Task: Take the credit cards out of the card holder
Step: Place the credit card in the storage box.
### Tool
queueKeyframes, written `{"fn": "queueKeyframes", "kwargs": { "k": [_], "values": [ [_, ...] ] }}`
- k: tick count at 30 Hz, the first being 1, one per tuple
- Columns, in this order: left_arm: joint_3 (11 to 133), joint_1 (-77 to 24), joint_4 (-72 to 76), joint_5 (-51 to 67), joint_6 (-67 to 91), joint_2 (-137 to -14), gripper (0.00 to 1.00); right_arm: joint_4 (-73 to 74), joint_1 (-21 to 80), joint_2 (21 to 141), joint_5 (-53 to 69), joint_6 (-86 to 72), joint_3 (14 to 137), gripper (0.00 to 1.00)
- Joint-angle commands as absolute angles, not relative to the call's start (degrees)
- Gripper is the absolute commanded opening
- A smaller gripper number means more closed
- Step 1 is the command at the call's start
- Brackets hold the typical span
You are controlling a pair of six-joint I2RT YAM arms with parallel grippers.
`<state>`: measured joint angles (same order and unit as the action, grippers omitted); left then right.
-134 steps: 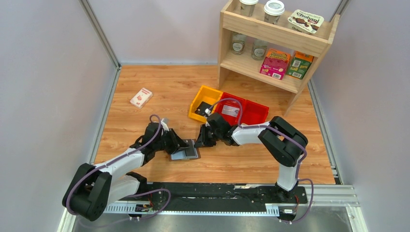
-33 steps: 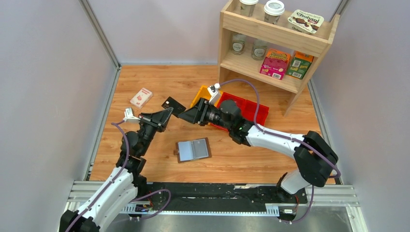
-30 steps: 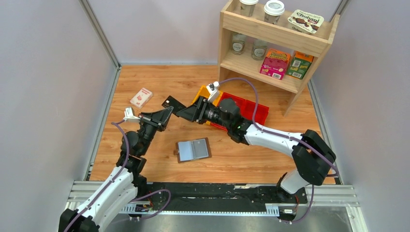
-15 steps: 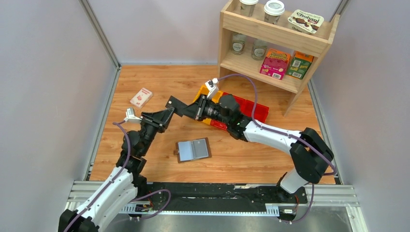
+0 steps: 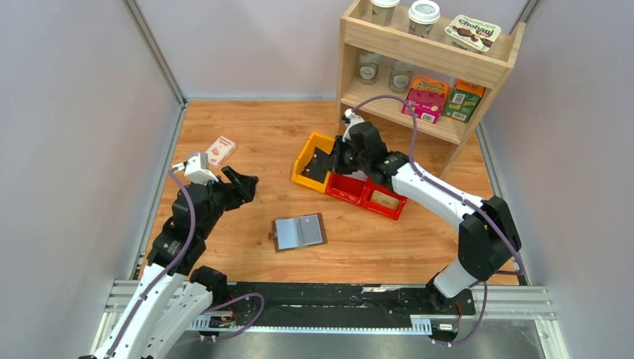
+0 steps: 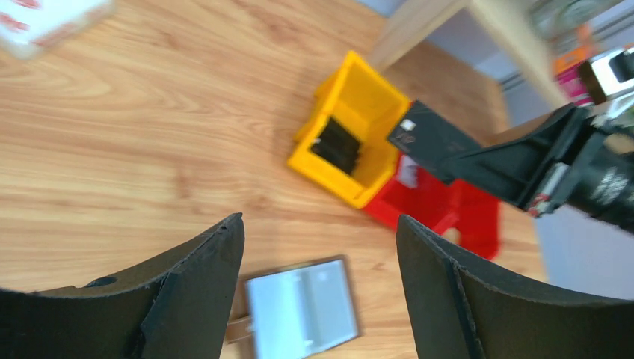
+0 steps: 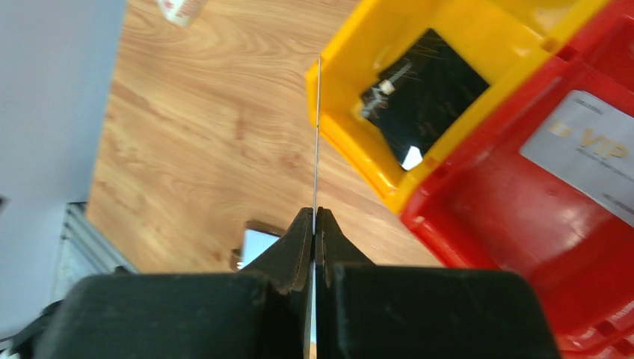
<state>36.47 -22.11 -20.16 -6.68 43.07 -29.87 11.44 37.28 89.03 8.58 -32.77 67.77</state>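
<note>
The card holder [image 5: 298, 232] lies open and flat on the wooden table, grey-blue panels up; it also shows in the left wrist view [image 6: 299, 310] and the right wrist view [image 7: 258, 239]. My left gripper [image 5: 243, 183] [image 6: 318, 221] hangs open and empty above the table, left of the holder. Over the yellow bin [image 5: 308, 166], my right gripper [image 5: 336, 158] [image 7: 315, 213] is shut on a black credit card [image 6: 434, 138], seen edge-on as a thin line [image 7: 316, 134]. Another black card [image 7: 422, 93] lies inside that bin.
Red bins [image 5: 366, 193] adjoin the yellow one; one holds a white VIP card [image 7: 591, 153]. A white-and-red small box [image 5: 219, 149] lies at the back left. A wooden shelf [image 5: 426, 56] with jars and cartons stands at the back right.
The left gripper let go of the black card, opened wide and drew back left. The right gripper closed on the card and carried it right, over the yellow bin. The red bins now sit nearer.
</note>
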Motion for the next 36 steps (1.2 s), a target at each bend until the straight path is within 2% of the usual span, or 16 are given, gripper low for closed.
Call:
{"fn": "queueKeyframes", "kwargs": {
  "k": [1,6,17,21,23,28,36],
  "values": [
    [42.1,-22.1,-37.0,-12.0,26.9,-32.9,0.82,21.0,35.7,93.7,4.7,-25.9,73.1,0.00],
    [41.1,-22.1,-34.7,-5.8,21.7,-31.4,0.82,22.4,35.2,102.5,5.4,-25.8,80.6,0.00],
    [39.2,-22.1,-33.6,-2.8,21.9,-31.1,0.82,22.3,35.2,116.1,13.5,-25.0,92.5,0.02],
    [39.7,-22.1,-33.5,-0.9,22.0,-32.3,0.82,25.2,34.6,118.5,10.0,-25.2,94.2,0.13],
    [39.6,-22.1,-33.3,-0.4,22.1,-33.1,0.82,25.7,33.9,118.6,8.7,-24.6,94.5,0.16],
    [39.5,-22.1,-33.2,3.6,23.2,-35.1,0.82,30.0,33.3,118.3,1.9,-21.5,97.3,0.32],
    [40.0,-22.1,-33.1,8.7,25.7,-38.0,0.82,32.2,33.7,110.6,-7.0,-18.2,97.7,0.50]
  ]
}}
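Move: Ahead of the right hand, which still pinches the black card, the yellow bin's middle lies about 11 cm farther out, 4 cm left and 15 cm down. The red tray joins it, 8 cm ahead and 8 cm right of the hand; the card holder is 14 cm back and 9 cm left. From the empty, open left hand, the card holder lies roughly 5 cm back, 14 cm right and 23 cm below, the yellow bin 20 cm ahead and 19 cm right. Lowering the black card into the yellow bin, the right hand sinks about 10 cm while going some 7 cm forward, fingers tipping steeper, then opens roughly halfway, lets go, and pulls off slightly up, forward and right. The left hand, still open, sinks about 7 cm and draws back a little, first left then right, turning clockwise and tipping down towards the card holder. ##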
